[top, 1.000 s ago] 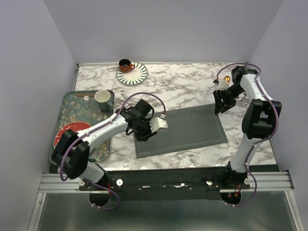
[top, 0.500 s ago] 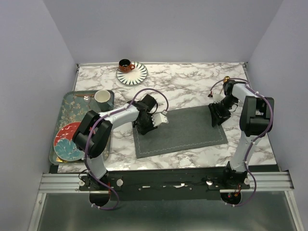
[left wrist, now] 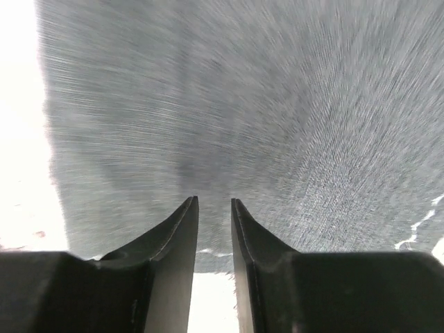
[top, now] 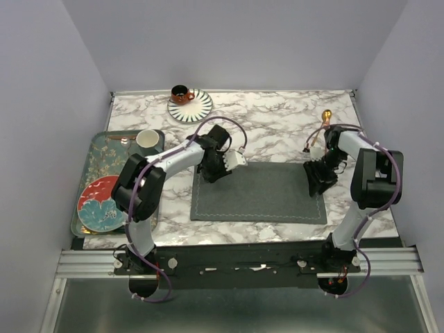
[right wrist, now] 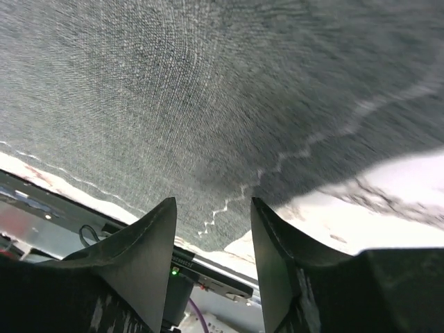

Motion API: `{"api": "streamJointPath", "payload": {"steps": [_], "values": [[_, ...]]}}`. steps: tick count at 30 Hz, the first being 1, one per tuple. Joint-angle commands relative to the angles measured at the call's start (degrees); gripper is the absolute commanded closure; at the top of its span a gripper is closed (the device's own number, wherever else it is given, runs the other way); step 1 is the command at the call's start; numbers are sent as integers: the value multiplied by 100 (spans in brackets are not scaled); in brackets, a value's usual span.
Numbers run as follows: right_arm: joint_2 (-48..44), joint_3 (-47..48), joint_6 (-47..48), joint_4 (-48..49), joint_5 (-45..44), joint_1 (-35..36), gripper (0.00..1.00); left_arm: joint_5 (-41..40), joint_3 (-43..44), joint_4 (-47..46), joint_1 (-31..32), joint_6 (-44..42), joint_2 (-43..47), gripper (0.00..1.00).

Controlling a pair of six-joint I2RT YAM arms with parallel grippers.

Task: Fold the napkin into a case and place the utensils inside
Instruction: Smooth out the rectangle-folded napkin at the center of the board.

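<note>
The dark grey napkin (top: 260, 194) lies flat and unfolded on the marble table, its edges square to the front rail. My left gripper (top: 220, 166) is low over its far left corner. In the left wrist view it (left wrist: 214, 201) stands open by a narrow gap above the hem of the napkin (left wrist: 243, 104), with nothing clamped. My right gripper (top: 320, 177) is at the cloth's right edge. It (right wrist: 211, 201) is open, and a corner of the napkin (right wrist: 173, 83) shows beyond its fingers. One gold utensil (top: 325, 118) lies behind the right arm. Another slim coppery piece (top: 123, 139) lies on the tray.
An orange cup on a striped saucer (top: 189, 104) stands at the back. At the left, a patterned tray (top: 90, 170) holds a pale mug (top: 147, 139) and a red plate (top: 103, 201). The table's front edge and rail (right wrist: 208, 274) lie just past the right gripper.
The napkin has swung from tilted to square with the table. My left gripper moved back to its far left corner. The right gripper came forward along its right edge.
</note>
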State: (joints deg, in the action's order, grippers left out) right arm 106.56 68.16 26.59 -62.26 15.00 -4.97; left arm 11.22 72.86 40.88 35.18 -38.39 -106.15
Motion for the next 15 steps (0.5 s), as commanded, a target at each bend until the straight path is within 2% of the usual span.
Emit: {"api": "streamJointPath", "payload": {"steps": [1, 3, 4, 5, 6, 7, 8, 9, 11, 14, 15], "values": [[-696, 1132, 30, -365, 563, -171, 39, 738, 982, 183, -230, 673, 761, 51], [-935, 1724, 22, -575, 1222, -162, 32, 968, 1571, 105, -406, 1278, 1129, 41], [-1031, 2092, -13, -612, 1424, -162, 24, 1065, 1765, 78, -441, 1447, 1227, 29], [-1189, 2714, -48, -638, 1748, -162, 20, 1049, 1932, -1, -468, 1570, 1333, 23], [-1234, 3085, -153, -621, 1882, -162, 16, 1022, 2177, -219, -468, 1815, 1525, 7], [-1278, 3385, -224, -595, 2014, -162, 7, 1005, 2275, -360, -468, 1913, 1623, 1], [-1348, 3640, -311, -533, 2267, -162, 0, 874, 2320, -544, -468, 2036, 1728, 1], [-1384, 4156, -425, -411, 2401, -162, 0, 760, 2338, -999, -468, 2220, 1903, 1], [-1454, 4442, -671, -113, 2830, -153, 0, 610, 2329, -1371, -468, 2581, 1984, 1], [-1778, 4005, -1391, 1212, 3559, -153, 0, 434, 1979, -2293, -477, 3019, 2142, 1], [-1945, 3734, -2124, 2286, 3658, -153, 0, 242, 1830, -2678, -477, 3231, 2133, 1]]}}
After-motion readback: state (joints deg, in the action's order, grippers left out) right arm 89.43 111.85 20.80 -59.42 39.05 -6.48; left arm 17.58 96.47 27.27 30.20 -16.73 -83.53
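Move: The smoothed rectangle napkin lies just under both hands: its middle is roughly 17 cm to the right of the left hand and 5 cm nearer the robot, and about 20 cm to the left of the right hand, level with it. The striped plate stands some 26 cm ahead of the left hand and 7 cm to its left, and the white cup 13 cm ahead and 21 cm left; the gold utensils lie about 20 cm ahead of the right hand, 2 cm to its right. Both hands leave the flattened napkin together, pulling up fast by more than 30 cm while their part-open fingers spread to fully open, the left from above the far left corner area and the right from beside the right-hand stitching. The left also drifts some 6 cm forward and a little to the right as its fingers swing from pointing down towards the right and forward, while the right goes about 14 cm forward and a bit left, towards the utensils' side of the board, its fingers tipping up to point forward by roughly 60 degrees. ##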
